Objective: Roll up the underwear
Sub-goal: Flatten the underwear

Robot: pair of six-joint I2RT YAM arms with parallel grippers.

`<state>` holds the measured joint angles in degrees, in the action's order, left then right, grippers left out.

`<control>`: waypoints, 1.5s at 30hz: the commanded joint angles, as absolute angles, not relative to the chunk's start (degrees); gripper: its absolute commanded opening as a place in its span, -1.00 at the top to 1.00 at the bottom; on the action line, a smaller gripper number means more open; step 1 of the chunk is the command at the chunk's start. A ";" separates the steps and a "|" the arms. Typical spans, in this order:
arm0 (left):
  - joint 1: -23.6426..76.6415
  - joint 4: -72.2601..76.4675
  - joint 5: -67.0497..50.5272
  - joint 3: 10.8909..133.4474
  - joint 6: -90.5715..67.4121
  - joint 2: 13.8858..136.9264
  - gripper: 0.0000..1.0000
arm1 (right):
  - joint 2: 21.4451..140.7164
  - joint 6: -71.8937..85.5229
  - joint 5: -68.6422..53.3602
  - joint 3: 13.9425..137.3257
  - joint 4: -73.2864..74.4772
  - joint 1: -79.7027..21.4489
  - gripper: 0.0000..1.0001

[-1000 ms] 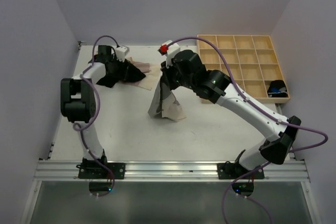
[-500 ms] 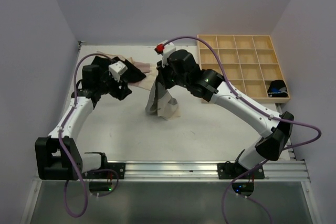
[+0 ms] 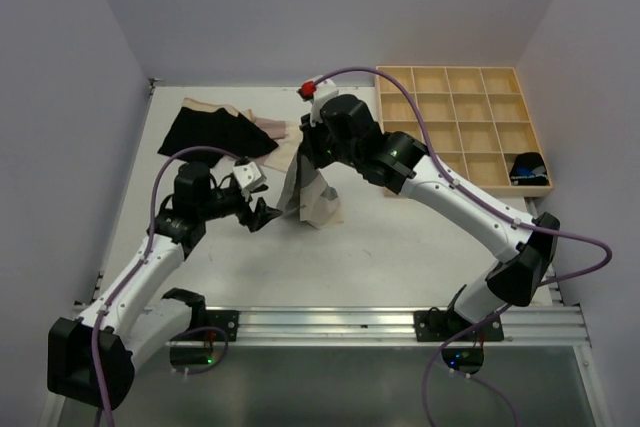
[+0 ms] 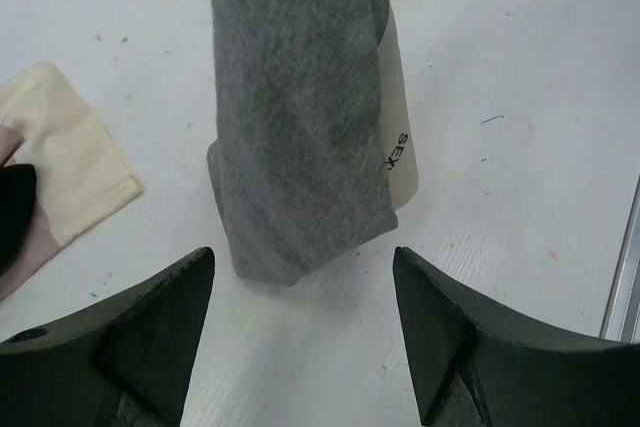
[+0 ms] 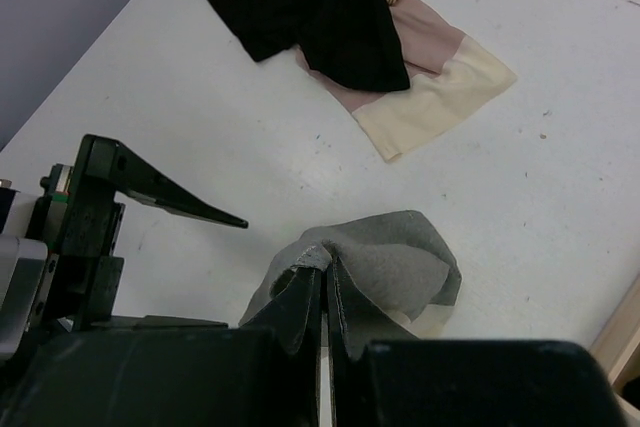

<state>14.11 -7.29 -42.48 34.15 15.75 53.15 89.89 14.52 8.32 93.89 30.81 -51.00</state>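
My right gripper is shut on the top fold of the grey underwear. The garment hangs down and its lower end is clear of the table, with a pale waistband showing. My left gripper is open just left of that lower end, well above the table, with nothing between its fingers. The grey underwear hangs right in front of its jaws. At the back left, black underwear lies partly over a beige-pink pair.
A light wooden tray of square compartments sits at the back right, with a dark rolled item in its near right cell. A corner of the beige-pink cloth lies left of the left gripper. Walls close in on both sides.
The left arm has swung from the black pile at the back left, forward and right, to beside the hanging grey underwear, and its jaws have widened. The right arm barely moved.
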 commanded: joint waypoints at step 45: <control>18.63 -33.66 -30.25 50.18 29.97 39.02 1.00 | 77.32 0.45 -5.19 94.22 51.33 -51.42 1.00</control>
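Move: The grey underwear hangs from the right hand's closed fingers. Its free lower corner is just past the left hand's open fingertips: about 3 cm ahead, 4 cm right and 2 cm down. From the right hand that corner is about 3 cm back, 3 cm left and 15 cm down. On the table, some 16 cm below the left hand, the cream-pink cloth lies about 22 cm ahead and 2 cm left, the black cloth 23 cm ahead and 17 cm left. The left fingers pinch the underwear's free lower corner after easing about 3 cm right, then forward, and slightly down, while the right hand holds its edge almost still. The left hand then lifts about 11 cm, drawing back and a little left, fingertips tilting up some 20 degrees. Still gripping, the right hand draws back, right and up, turning counter-clockwise, which spreads the hands. ##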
